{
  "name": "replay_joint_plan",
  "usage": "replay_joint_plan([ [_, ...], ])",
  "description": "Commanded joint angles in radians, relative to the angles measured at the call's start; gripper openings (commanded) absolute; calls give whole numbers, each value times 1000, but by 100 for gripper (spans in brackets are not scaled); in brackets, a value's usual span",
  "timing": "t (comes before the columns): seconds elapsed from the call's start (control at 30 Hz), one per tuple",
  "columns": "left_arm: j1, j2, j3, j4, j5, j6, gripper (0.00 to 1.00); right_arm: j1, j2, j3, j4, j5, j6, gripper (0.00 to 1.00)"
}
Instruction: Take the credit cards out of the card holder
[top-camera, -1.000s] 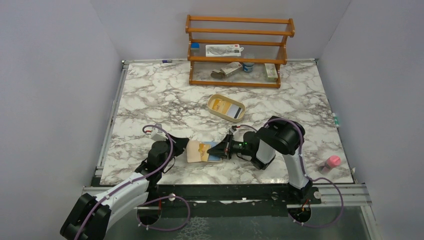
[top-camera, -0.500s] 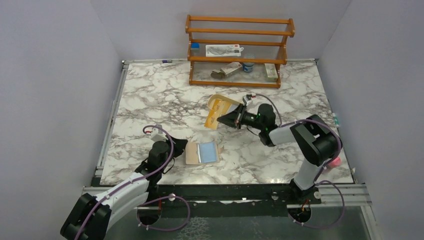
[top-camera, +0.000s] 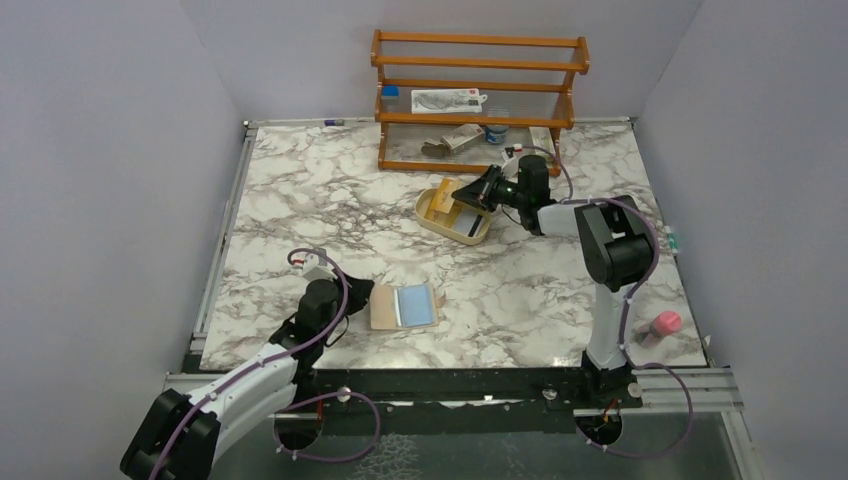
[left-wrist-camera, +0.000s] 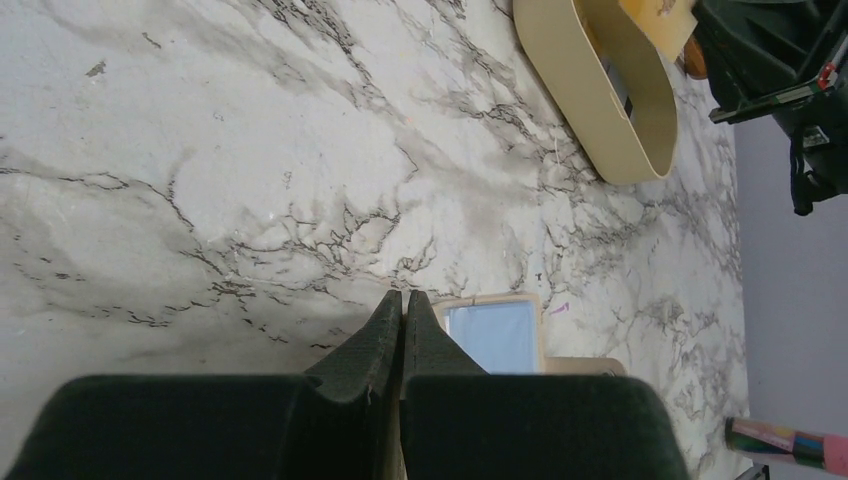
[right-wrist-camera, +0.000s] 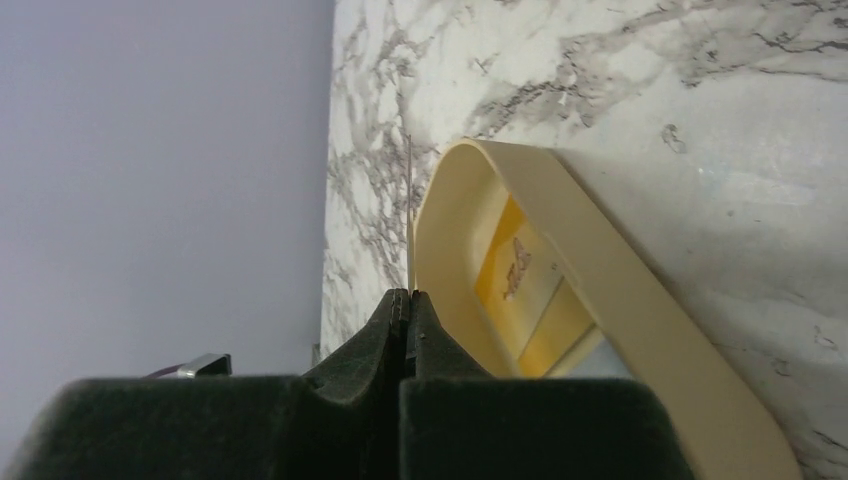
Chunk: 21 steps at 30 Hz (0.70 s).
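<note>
The card holder (top-camera: 405, 306) lies open near the table's front, tan with a light blue panel (left-wrist-camera: 495, 335). My left gripper (top-camera: 362, 299) (left-wrist-camera: 403, 298) is shut on its left edge, and a tan sliver shows between the fingers. My right gripper (top-camera: 481, 191) (right-wrist-camera: 408, 296) is shut on a yellow-orange credit card (top-camera: 466, 190), seen edge-on (right-wrist-camera: 410, 215) in the right wrist view. It holds the card tilted over the back rim of the oval tan tray (top-camera: 430, 223) (right-wrist-camera: 620, 310). Inside the tray lie a yellow card (right-wrist-camera: 520, 270) and a whitish card with a dark band (top-camera: 467, 222).
A wooden rack (top-camera: 478, 64) with small packets and jars stands at the back, just behind the tray. A pink object (top-camera: 664, 323) sits near the front right corner. The pink object (left-wrist-camera: 790, 440) shows at the lower right of the left wrist view.
My right gripper has pulled the yellow-orange card out of the card holder and carried it back and up to the tray. The left gripper and card holder stayed put.
</note>
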Motion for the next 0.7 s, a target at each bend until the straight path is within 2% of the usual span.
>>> replay_joint_plan([
  [0.0, 4, -4, 35, -31, 11, 21, 0, 9, 50, 51, -97, -27, -92, 1],
  [0.37, 4, 31, 61, -39, 10, 33, 0, 22, 91, 24, -105, -14, -134, 1],
  [0.57, 4, 33, 69, -53, 5, 33, 0, 40, 135, 82, -149, -27, -149, 1],
  [0.6, 4, 33, 69, -53, 5, 34, 0, 45, 143, 98, -163, -29, -154, 1],
  [0.67, 4, 33, 71, -57, 5, 33, 0, 53, 155, 123, -185, -37, -168, 9],
])
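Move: Below the right hand, which still pinches a yellow card, lies the cream tray, its middle some 8 cm down, about 2 cm back and 1 cm left. The white-and-black card in it is roughly 4 cm to the hand's right and 3 cm back; the open card holder lies about 24 cm back, 11 cm left and 10 cm lower. From the left hand the tray is about 17 cm ahead, 19 cm right and slightly lower. Lowering the yellow card into the cream tray, the right hand sinks about 5 cm almost straight down, quickly at first and then more slowly, easing a little to the left at the end. The wrist rolls only some 5 degrees, left side dipping, and the closed fingers keep their pinch on the card. ##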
